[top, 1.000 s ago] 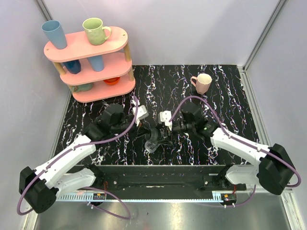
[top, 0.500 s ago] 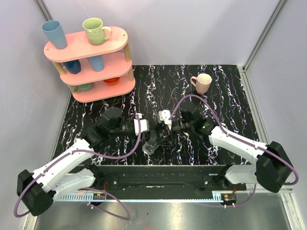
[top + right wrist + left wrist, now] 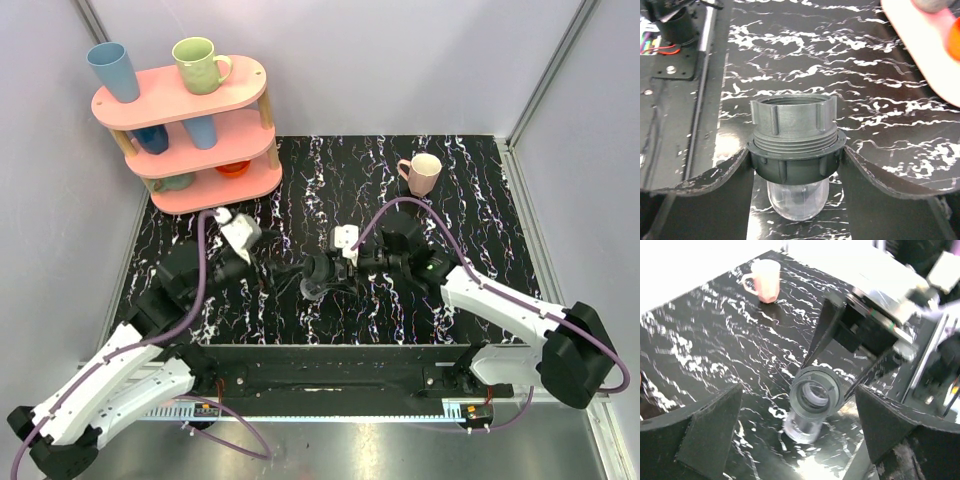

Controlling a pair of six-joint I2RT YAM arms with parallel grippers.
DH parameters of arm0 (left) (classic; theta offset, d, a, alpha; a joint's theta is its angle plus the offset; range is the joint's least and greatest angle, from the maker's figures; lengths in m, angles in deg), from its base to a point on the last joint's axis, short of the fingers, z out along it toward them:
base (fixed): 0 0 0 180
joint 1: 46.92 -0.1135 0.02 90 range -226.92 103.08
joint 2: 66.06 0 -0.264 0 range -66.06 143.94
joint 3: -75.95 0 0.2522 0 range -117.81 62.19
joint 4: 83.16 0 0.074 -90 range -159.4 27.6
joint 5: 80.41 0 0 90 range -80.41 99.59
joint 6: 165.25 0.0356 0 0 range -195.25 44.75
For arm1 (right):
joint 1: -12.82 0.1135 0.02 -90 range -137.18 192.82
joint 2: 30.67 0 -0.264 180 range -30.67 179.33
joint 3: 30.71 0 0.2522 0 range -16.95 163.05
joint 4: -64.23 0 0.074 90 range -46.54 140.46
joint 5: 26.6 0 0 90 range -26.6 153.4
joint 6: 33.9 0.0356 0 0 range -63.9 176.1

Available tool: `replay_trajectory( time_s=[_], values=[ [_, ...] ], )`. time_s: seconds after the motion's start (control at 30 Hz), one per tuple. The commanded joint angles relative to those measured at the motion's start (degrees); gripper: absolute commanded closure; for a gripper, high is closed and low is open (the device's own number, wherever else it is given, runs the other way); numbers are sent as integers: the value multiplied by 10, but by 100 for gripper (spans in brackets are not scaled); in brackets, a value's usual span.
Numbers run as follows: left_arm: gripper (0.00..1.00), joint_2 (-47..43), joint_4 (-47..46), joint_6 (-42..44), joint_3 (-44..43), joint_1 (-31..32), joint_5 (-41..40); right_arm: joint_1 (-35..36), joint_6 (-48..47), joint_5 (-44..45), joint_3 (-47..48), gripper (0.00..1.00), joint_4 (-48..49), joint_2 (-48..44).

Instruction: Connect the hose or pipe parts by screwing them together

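Observation:
The pipe parts (image 3: 794,150) are joined: a ribbed grey fitting (image 3: 792,117) sits in a black ring (image 3: 790,167) over a translucent tube (image 3: 797,202). My right gripper (image 3: 796,170) is shut on the black ring, one finger on each side. From above, the pipe parts (image 3: 318,276) are at mid-table with the right gripper (image 3: 334,270) on them from the right. In the left wrist view the pipe parts (image 3: 812,400) tilt, with the tube end down at the table. My left gripper (image 3: 799,405) is open, its fingers (image 3: 705,435) wide apart and clear of them. From above, the left gripper (image 3: 270,268) lies to the left.
A pink mug (image 3: 422,172) stands at the back right of the marbled black table (image 3: 480,230). A pink tiered shelf (image 3: 190,130) with several cups fills the back left corner. The black base rail (image 3: 320,365) runs along the near edge.
My left gripper has opened, let go of the pipe parts and drawn back to the left. The right gripper still holds them and has barely moved.

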Motion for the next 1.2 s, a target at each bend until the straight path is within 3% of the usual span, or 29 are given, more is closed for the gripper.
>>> replay_trajectory(
  time_s=[0.0,0.07,0.23,0.37,0.43,0.67,0.9,1.17],
  values=[
    [1,36,81,-274,-91,-1,-143,0,-27,92,-12,100,89,-41],
    [1,66,142,-338,-130,-2,-125,0,-38,109,-27,100,128,-52],
    [1,116,194,-528,-158,-19,-74,3,-67,131,-76,100,206,-77],
    [4,161,167,-618,-138,-50,31,14,-92,148,-88,100,202,-86],
    [5,172,147,-648,-133,-55,36,24,-106,159,-87,100,194,-85],
    [3,226,117,-710,-124,-60,72,47,-128,188,-79,100,172,-69],
    [8,239,153,-722,-116,-59,37,52,-129,191,-79,100,172,-65],
    [25,243,131,-701,-106,-60,35,54,-123,182,-78,100,171,-61]
  ],
)
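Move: The grey threaded nut on the clear hose fitting lies about 6 cm right of the left hand, 2 cm ahead and 8 cm below; the right hand already grips the ring just under it, so for that hand the nut is about 2 cm up and 1 cm left, level fore and aft. The clear pipe hangs some 4 cm back from the nut and 6 cm lower. Farther off, the pink mug stands roughly 27 cm ahead of the left hand, 32 cm right and 17 cm lower. The grey nut is approached for a fresh hold: the left hand rises a little, then sinks rightward and slightly forward, ending some 6 cm lower, wrist rolling about 80 degrees, counter-clockwise seen from behind it. Its wide-open fingers straddle the nut and start closing. The right hand keeps its grip, carries the fitting 2–3 cm forward and 2 up, and rolls it some 25 degrees. ##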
